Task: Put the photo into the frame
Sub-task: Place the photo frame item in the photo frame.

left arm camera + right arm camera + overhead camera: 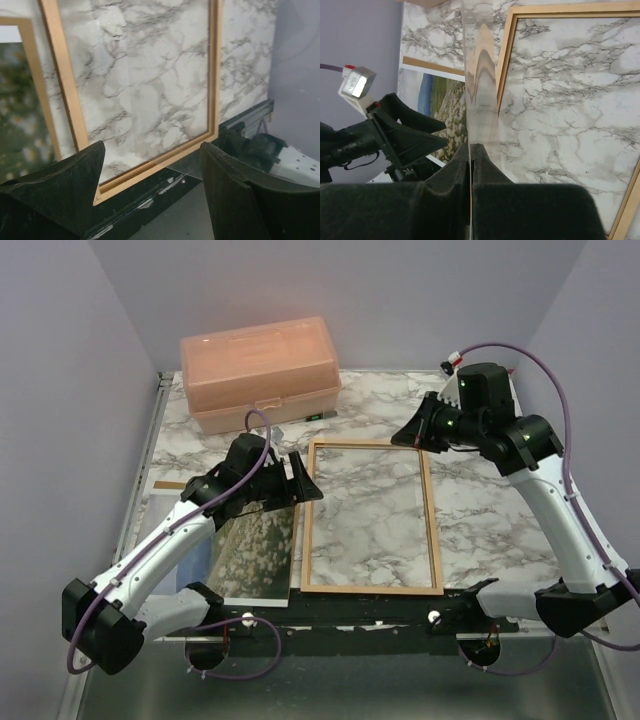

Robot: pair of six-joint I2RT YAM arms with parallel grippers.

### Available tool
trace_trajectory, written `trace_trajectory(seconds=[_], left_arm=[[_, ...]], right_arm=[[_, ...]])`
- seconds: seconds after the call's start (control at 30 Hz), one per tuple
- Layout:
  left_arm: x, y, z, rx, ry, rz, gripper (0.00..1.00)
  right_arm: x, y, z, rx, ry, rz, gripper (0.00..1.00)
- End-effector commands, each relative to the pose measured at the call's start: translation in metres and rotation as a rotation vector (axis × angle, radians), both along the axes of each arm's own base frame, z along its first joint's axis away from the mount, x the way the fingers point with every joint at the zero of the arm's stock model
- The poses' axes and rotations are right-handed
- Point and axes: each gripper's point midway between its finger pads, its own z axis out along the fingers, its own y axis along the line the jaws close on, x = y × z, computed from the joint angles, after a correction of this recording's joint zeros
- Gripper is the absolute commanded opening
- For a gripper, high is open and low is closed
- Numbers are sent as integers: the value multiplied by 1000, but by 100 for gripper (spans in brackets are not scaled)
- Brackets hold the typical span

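Note:
The orange-brown frame (434, 530) lies flat in the middle of the table, marble showing through it. The photo (250, 550) lies face up to its left, partly under my left arm. My left gripper (300, 480) is open and empty, hovering at the frame's left rail; in the left wrist view its jaws (152, 145) stand wide over the frame's corner (150, 167). My right gripper (408, 433) is at the frame's far right corner, shut (471, 146) on a clear pane (480, 95) seen edge-on. The photo (445, 97) and the frame (504, 60) show beyond it.
A pink plastic box (260, 370) stands at the back left. A strip of brown backing board (168, 484) shows at the photo's far edge. A black rail (350, 615) runs along the near table edge. Purple walls close in the left, right and back.

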Motion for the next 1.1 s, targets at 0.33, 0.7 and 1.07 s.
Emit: trace_trajectory(seconds=[0.33,0.7,1.07], left_arm=[[-7,34,-119,292,238,78,70],[-7,32,-150,302,267,72,62],[-7,25,-167,283,309,73,49]], right_arm=[[7,9,-44,8,154,80,0],[26,-9,-37,247,183,126,0],[20,-25,-42,397,220,123,1]])
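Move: The left gripper's open fingers have the photo frame's left rail about 20 cm below, some 2 cm back and 1 cm left; the photo's middle lies roughly 19 cm left and 3 cm back, at table height. The right gripper holds the clear sheet high: the frame opening's middle is about 33 cm below, 5 cm left and 1 cm back, its right rail 9 cm right and 1 cm back, its far rail 16 cm ahead and 5 cm left. Bring the left gripper down about 16 cm and some 3 cm left onto the frame's left rail, turning the fingers steeper and narrowing them part-way so they come to either side of it. Keep the right fingers shut on the clear sheet, lowering it some 6 cm towards the frame while easing forward and then right, rolling the hand left side up and tipping it down. ##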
